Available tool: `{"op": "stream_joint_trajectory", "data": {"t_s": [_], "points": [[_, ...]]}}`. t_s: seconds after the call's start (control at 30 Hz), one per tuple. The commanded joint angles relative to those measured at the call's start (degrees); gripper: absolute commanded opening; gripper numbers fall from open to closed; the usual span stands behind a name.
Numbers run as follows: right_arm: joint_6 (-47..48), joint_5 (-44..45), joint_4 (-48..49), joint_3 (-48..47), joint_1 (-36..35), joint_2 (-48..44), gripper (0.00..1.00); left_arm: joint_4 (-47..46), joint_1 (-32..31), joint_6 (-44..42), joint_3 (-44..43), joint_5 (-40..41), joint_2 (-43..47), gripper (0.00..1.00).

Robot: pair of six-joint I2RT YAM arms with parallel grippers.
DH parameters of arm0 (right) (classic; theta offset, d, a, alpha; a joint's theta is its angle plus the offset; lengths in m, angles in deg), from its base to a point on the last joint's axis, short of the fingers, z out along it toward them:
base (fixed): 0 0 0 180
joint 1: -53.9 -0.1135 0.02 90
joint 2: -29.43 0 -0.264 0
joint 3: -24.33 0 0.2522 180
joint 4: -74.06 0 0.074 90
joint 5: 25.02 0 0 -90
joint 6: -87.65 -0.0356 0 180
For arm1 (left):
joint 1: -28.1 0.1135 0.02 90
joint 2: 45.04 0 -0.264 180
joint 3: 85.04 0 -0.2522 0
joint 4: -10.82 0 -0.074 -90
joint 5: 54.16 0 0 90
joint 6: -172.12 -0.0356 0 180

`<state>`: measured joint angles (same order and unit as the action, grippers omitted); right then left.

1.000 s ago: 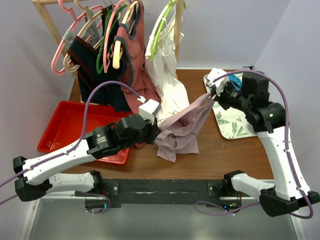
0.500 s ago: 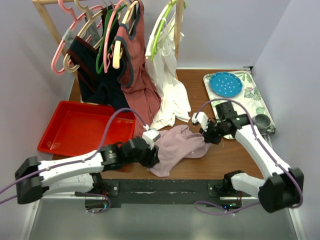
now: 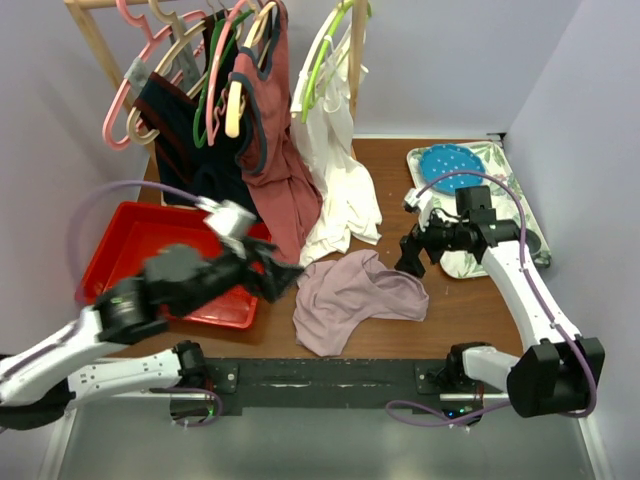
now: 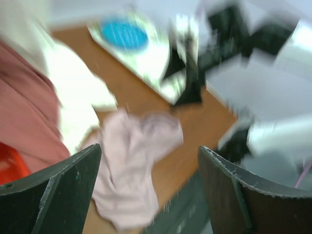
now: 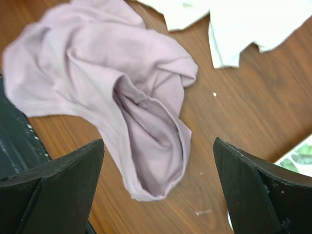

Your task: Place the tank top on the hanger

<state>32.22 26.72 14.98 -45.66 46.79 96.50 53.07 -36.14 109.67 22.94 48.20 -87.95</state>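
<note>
The tank top (image 3: 355,295) lies crumpled and loose on the wooden table, pale mauve, with nothing holding it. My left gripper (image 3: 282,272) hovers open just left of it, blurred. In the left wrist view the tank top (image 4: 129,161) shows below and between the spread jaws of the left gripper (image 4: 150,148). My right gripper (image 3: 408,262) stands open above the cloth's right edge. The right wrist view has the tank top (image 5: 117,83) ahead of the wide-apart jaws of the right gripper (image 5: 158,141). The salmon-pink hanger (image 3: 125,92) hangs on the rack at the back left.
A red tray (image 3: 120,260) sits at the left. A floral tray (image 3: 500,170) with a blue plate (image 3: 450,168) is at the back right. On the rack hang a rust-red top (image 3: 270,120), dark garments, a white garment (image 3: 335,190) and a lime-green hanger (image 3: 325,55).
Both grippers opened and let go of the tank top, which dropped from a stretched hold onto the table. The left arm pulled back to the left; the right lowered, then drew slightly away.
</note>
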Motion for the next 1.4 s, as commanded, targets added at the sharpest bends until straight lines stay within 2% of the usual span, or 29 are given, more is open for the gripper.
{"op": "stream_joint_trajectory", "data": {"t_s": [0.0, 0.07, 0.17, 0.27, 0.3, 0.33, 0.37, 0.4, 0.47, 0.5, 0.6, 0.87, 0.97, 1.1, 1.2, 1.37], "points": [[-1.17, -10.43, 0.67, 1.73, 1.49, 0.61, 0.98, 11.74, 0.09, -8.73, -16.24, 20.13, 0.30, 0.86], [-0.99, -12.71, 0.67, 2.26, 1.58, 0.69, 0.99, 12.99, 0.09, -13.21, -24.94, 28.89, -4.35, 0.84], [-0.38, -12.72, 0.14, 2.17, 1.66, 0.35, 0.99, 13.52, 0.09, -19.01, -36.46, 35.34, -13.22, 0.84], [-0.38, -12.28, 0.32, 2.44, 1.67, 0.17, 0.99, 12.91, 1.49, -24.29, -47.36, 39.04, -22.54, 0.84], [-0.38, -12.36, 0.23, 2.44, 1.84, 0.17, 0.99, 11.60, 5.06, -25.43, -51.56, 38.62, -24.39, 0.84], [-0.03, -12.28, 0.06, 2.35, 1.75, 0.17, 0.99, 10.98, 7.88, -25.88, -53.43, 36.53, -27.54, 0.84], [0.06, -12.19, -0.20, 2.35, 1.84, 0.08, 0.99, 10.45, 11.30, -25.45, -55.28, 29.63, -28.96, 0.83], [0.06, -12.10, -0.29, 2.35, 1.75, -0.09, 0.99, 9.92, 17.78, -24.75, -58.86, 26.34, -30.20, 0.82], [0.24, -11.93, -0.29, 2.44, 1.84, -0.44, 0.99, 9.65, 23.26, -22.72, -62.31, 18.71, -34.24, 0.82], [0.24, -11.92, -0.38, 2.61, 2.02, -0.79, 0.99, 10.00, 27.99, -21.76, -65.55, 16.06, -35.56, 0.81], [0.41, -11.93, -0.30, 2.79, 2.10, -1.15, 0.99, 10.09, 35.30, -16.40, -69.26, 5.42, -39.34, 0.74], [1.91, -12.10, -2.05, 2.26, 2.11, 0.08, 0.99, 7.72, 44.99, -9.54, -68.48, -8.90, -41.28, 0.63], [2.43, -12.36, -2.67, 2.00, 2.11, 0.26, 0.99, 6.15, 49.03, -6.55, -65.85, -15.22, -41.28, 0.61], [2.61, -12.45, -2.93, 2.09, 2.19, 0.17, 0.99, 4.39, 54.74, -2.25, -62.25, -23.51, -42.25, 0.52], [2.79, -12.54, -3.19, 2.09, 2.19, 0.25, 0.99, 4.03, 55.89, -0.92, -61.89, -26.07, -43.48, 0.49], [3.31, -12.72, -3.72, 1.82, 2.19, 0.61, 0.99, 4.55, 56.78, -1.44, -61.80, -24.94, -44.45, 0.46]]}}
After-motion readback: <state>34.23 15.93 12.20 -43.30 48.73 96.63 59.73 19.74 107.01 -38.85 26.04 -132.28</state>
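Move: The bare pink hanger on the rack is about 31 cm ahead of the left gripper, 15 cm to its left and 19 cm above it. The green hanger hangs some 3 cm left of the pink one, level in depth and height; the wooden hanger with the red tank top is about 4 cm right of it, 3 cm lower. The lavender tank top lies 6 cm ahead of the left gripper, 13 cm right, 29 cm below. From the right gripper the pink hanger is roughly 20 cm ahead, 38 cm left, 35 cm up. Bring the left gripper away from the lavender tank top: first swiftly up some 20 cm and left, then forward about 25 cm to the lower ends of the hangers, easing farther left and sinking a little at last. Swing the fingers roughly 35 degrees counter-clockwise, nearly level, and narrow them to about half open beside the pink hanger. Let the open right gripper ease a couple of centimetres back over the lavender tank top's right end. ##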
